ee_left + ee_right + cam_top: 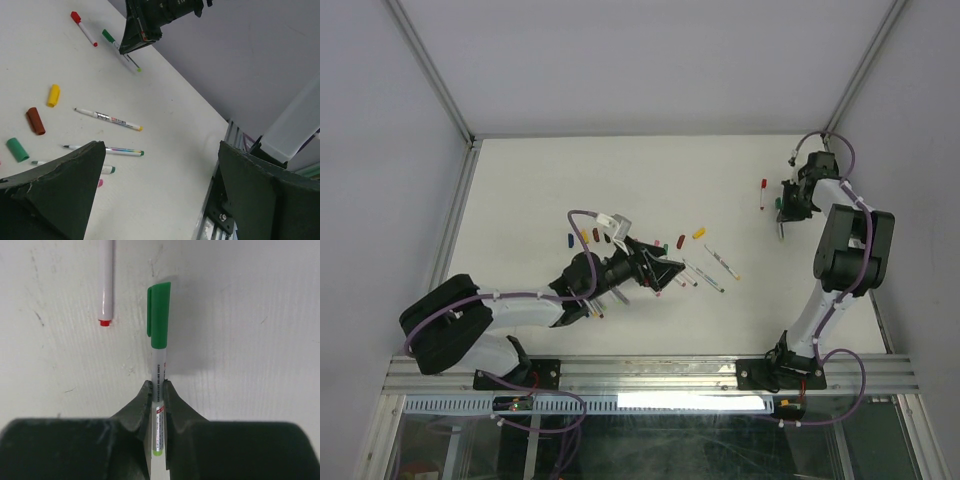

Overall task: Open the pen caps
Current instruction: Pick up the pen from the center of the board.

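Note:
My right gripper (157, 387) is shut on the white barrel of a pen (158, 365) lying on the table, and the pen's green cap (159, 315) sticks out beyond the fingertips, still on. From above, this gripper (786, 212) sits at the far right, next to a red-capped pen (762, 193). My left gripper (162, 165) hangs wide open above mid-table with nothing between its fingers (65, 185). Loose pen caps lie near it: yellow (53, 95), brown (35, 120) and green (17, 149).
Several uncapped pens (107, 119) lie scattered mid-table under the left gripper (665, 272). More loose caps, blue (570, 239) and yellow (699, 233), lie behind it. A second white pen with a red end (106, 280) lies left of the held one. The table's metal edge rail (220, 215) is close.

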{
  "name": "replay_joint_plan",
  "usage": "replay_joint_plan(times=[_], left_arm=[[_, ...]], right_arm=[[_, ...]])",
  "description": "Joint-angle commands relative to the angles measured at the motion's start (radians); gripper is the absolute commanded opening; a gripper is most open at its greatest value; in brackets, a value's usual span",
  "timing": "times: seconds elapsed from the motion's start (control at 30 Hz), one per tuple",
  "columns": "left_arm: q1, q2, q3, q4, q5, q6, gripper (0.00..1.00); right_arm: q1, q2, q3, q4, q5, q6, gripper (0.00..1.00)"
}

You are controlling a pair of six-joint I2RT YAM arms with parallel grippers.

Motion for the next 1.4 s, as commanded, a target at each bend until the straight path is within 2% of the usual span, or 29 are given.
replay_joint_plan(times=[0.0, 0.17, 0.37, 0.6, 0.8, 1.2, 1.37], left_arm=[[0.006, 0.052, 0.081, 0.107, 0.025, -0.110, 0.99], [0.006, 0.176, 0.145, 0.141, -0.003, -0.167, 0.99], [0.015, 0.327, 0.251, 0.161, -0.060, -0.231, 0.97], [0.088, 0.521, 0.437, 0.175, 0.031, -0.337, 0.86], [0.159, 0.680, 0.605, 0.200, 0.111, -0.425, 0.85], [0.207, 0.814, 0.793, 0.173, 0.109, -0.530, 0.85], [0.207, 0.823, 0.820, 0.170, 0.104, -0.539, 0.72]], right_arm=[[-0.011, -0.086, -0.008, 0.013, -0.082, -0.010, 0.00], [-0.011, -0.128, -0.022, 0.015, -0.162, 0.003, 0.00], [-0.008, -0.186, -0.064, 0.047, -0.365, 0.021, 0.00], [0.025, -0.236, -0.118, 0.113, -0.587, 0.054, 0.00], [0.083, -0.268, -0.147, 0.149, -0.718, 0.050, 0.00], [0.191, -0.334, -0.189, 0.215, -0.816, 0.058, 0.00], [0.216, -0.326, -0.185, 0.198, -0.823, 0.040, 0.00]])
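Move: The right hand already holds the green-capped pen just off the board, its middle roughly 2 cm ahead of the grip; the open left gripper is about 33 cm left, 22 cm back and 17 cm higher. A red pen lies some 10 cm ahead and 5 cm left of the right hand. From the left hand, the green pen is about 24 cm ahead, 33 cm right and 17 cm down; the loose yellow cap is 19 cm ahead, 7 cm right, and the yellow-ended pen 9 cm ahead, 14 cm right, both 20 cm down. Still pinching the green-capped pen, the right hand carries it some 20 cm left and 12 cm up, drawing back a little and swinging round by roughly 50 degrees so the cap points up and forward. The empty left hand first slides right, then reaches mainly forward, about 19 cm in all, rolling towards the cap; its fingers narrow slightly but stay wide around the cap end, with no touch to be seen. ##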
